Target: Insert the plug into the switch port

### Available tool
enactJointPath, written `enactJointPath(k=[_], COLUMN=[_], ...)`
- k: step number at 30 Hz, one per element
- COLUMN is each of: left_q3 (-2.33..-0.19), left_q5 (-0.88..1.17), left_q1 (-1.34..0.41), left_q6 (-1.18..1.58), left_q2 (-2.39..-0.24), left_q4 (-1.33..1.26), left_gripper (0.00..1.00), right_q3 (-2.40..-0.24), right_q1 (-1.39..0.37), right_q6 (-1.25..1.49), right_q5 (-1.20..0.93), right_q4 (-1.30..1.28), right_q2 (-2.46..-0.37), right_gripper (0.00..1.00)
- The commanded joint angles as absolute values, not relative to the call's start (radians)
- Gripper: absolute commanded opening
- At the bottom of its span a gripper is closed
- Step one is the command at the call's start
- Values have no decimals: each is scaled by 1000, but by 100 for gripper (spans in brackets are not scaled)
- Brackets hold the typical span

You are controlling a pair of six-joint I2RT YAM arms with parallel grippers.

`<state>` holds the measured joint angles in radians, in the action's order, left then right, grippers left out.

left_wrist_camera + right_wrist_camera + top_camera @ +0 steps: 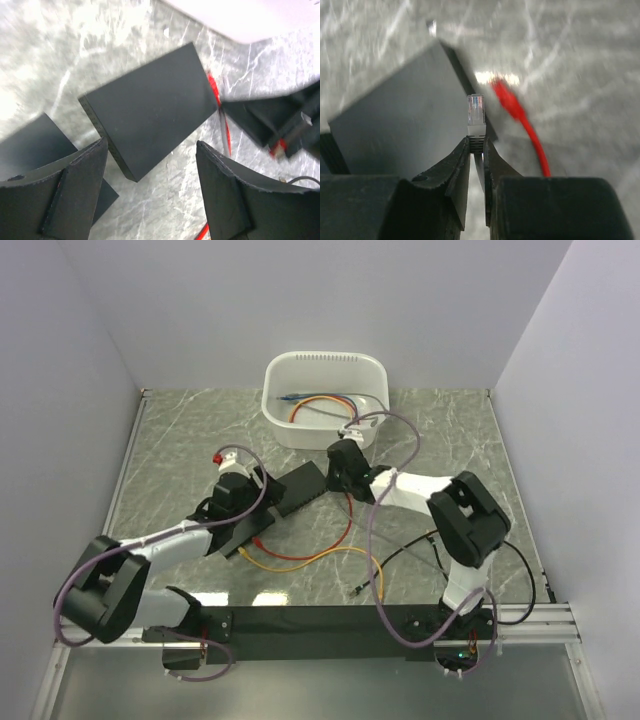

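Observation:
The switch (300, 488) is a flat black box lying at an angle in the middle of the marble table; its ports do not show clearly. The plug (476, 111), clear with a grey boot, sticks up from my right gripper (476, 141), which is shut on its boot. It hangs just over the switch's (405, 125) right edge. In the top view the right gripper (345, 475) is at the switch's far right end. My left gripper (151, 145) stands wide open over the switch's (150, 110) near corner, holding nothing. From above, the left gripper (245, 495) is at the switch's left end.
A red cable (522, 125) with a red plug lies on the table right of the switch. An orange and yellow cable (300, 560) loops in front. A white bin (325, 365) with more cables stands at the back. Another flat black piece (35, 145) lies under the left gripper.

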<state>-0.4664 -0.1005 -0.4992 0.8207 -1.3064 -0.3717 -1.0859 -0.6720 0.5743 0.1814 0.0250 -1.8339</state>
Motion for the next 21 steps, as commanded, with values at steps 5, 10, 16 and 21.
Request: enactJointPath(k=[5, 10, 16, 21], left_q3=[-587, -675, -745, -739], left_q5=[-10, 130, 212, 258], left_q1=[-371, -344, -336, -324], left_q6=[683, 598, 589, 612], left_q2=[-1334, -1482, -1641, -1721], left_q4=[-354, -454, -518, -566], left_gripper=[76, 74, 73, 72], right_q3=[-942, -871, -888, -923], right_q1=[-778, -862, -926, -934], right_q6=[569, 565, 532, 517], right_q5=[233, 157, 114, 83], right_q4=[-49, -17, -6, -12], right_q2=[-1605, -1586, -1624, -1663], right_gripper=[0, 0, 0, 0])
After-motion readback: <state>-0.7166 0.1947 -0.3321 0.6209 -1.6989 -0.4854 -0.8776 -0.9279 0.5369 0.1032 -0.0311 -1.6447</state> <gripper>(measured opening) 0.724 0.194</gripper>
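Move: The switch to be plugged lies askew between the hands, its middle roughly 7 cm to the left hand's right and 1 cm ahead, some 7 cm below. From the right hand, which already holds the grey cable's plug, it is about 10 cm left, 1 cm back and 4 cm lower. A loose red plug lies some 2 cm right and 1 cm ahead of the right hand; the second switch is about 12 cm back and 10 cm left of the left hand. Keeping its grip on the grey cable's plug, the right hand draws back about 13 cm from the switch's right end and a little left, rising slightly over the way before sinking again, and turns some 20 degrees counter-clockwise to face the port side. The left hand, fingers still wide open, reaches about 7 cm forward, first up and then down, to the switch's far edge, turning slightly clockwise. ##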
